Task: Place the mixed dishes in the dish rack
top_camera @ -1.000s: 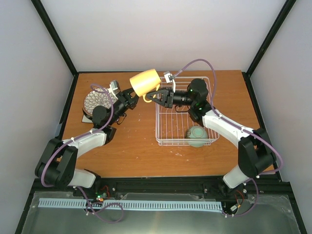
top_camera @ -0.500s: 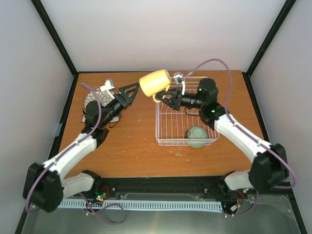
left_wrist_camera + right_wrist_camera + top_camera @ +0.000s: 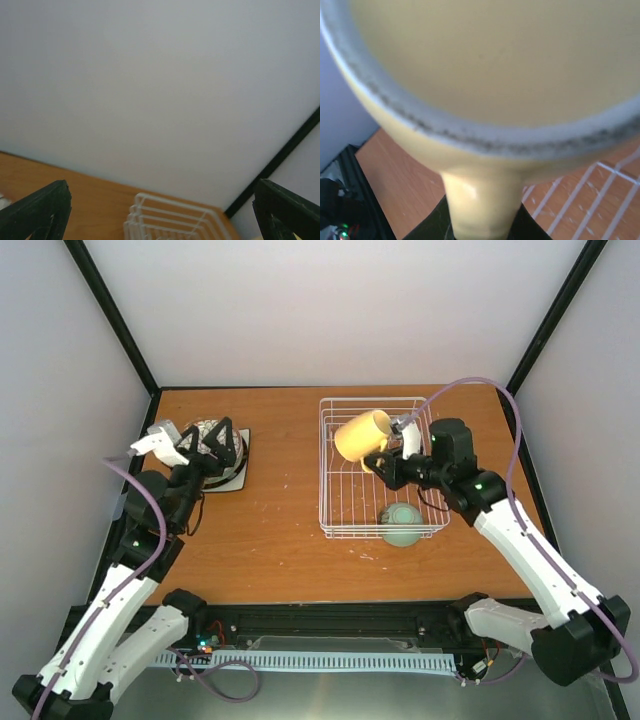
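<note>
The yellow mug [image 3: 362, 435] hangs tilted above the far half of the white wire dish rack [image 3: 322, 490]. My right gripper [image 3: 378, 462] is shut on its handle. In the right wrist view the mug [image 3: 490, 65] fills the frame and its handle [image 3: 480, 200] runs down between my dark fingers. A pale mint-green bowl [image 3: 403, 522] lies in the rack's near right corner. At the far left my left gripper [image 3: 210, 440] stands open and empty over a stack of plates [image 3: 236, 472], which it mostly hides. The left wrist view shows the rack [image 3: 170, 220] between wide-apart fingers [image 3: 37, 212].
The stack of plates sits on the wooden table [image 3: 270, 530] near its left edge. Black frame posts [image 3: 110, 310] and pale walls close in the table on three sides. Purple cables loop above both arms.
My left gripper has opened, let go of the mug and drawn back left over the plates. My right gripper has carried the mug by its handle rightward over the rack.
</note>
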`<state>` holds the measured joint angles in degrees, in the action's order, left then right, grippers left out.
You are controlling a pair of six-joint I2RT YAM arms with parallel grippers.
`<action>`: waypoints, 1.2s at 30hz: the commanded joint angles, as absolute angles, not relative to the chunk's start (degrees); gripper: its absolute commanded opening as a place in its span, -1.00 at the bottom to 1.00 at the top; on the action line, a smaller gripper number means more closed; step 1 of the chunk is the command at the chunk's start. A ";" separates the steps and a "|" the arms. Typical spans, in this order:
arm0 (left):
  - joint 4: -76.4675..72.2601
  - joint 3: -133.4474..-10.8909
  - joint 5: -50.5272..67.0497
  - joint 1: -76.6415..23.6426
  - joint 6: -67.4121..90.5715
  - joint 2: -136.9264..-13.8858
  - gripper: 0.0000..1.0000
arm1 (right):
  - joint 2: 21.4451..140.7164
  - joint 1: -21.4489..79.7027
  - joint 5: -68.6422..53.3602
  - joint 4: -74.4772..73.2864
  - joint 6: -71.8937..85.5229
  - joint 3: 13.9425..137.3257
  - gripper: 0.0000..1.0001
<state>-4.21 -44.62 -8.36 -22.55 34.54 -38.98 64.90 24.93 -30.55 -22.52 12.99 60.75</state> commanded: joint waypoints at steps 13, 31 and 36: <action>-0.62 -36.65 -12.34 -22.32 24.91 -41.23 0.99 | 57.89 38.66 -11.49 -35.10 13.40 47.71 -0.94; -2.46 -32.53 -16.22 -22.24 20.38 -40.21 0.99 | 74.49 40.08 -2.58 -28.20 6.04 53.65 -0.94; -3.66 -31.54 -17.46 -22.23 18.91 -40.66 0.99 | 78.40 40.00 1.78 -26.45 3.98 55.24 -0.94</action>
<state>-1.37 -32.25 -15.53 -22.55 21.69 -40.49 77.12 39.79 -2.85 -31.92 6.83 51.99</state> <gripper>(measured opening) 0.997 0.129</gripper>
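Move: Below the right hand, which already holds the mug by its handle, the mug's place in the dish rack lies about 21 cm down, 4 cm to the left and level fore and aft. The green bowl sits some 9 cm to the right, 4 cm nearer and 25 cm down; the rack's middle is about 11 cm ahead, 4 cm right, 24 cm down. From the empty left hand, the patterned plate lies roughly 19 cm ahead, 12 cm left and 36 cm below. Lowering the mug about 18 cm into the rack's near-left part, beside the bowl, the right hand first swings back some 8 cm as it sinks, then comes forward about 5 cm while easing lower. Its wrist rolls left side down, fingers steepening, grip kept on the handle. The open left hand sinks about 12 cm towards the plates, tipping down slightly. ##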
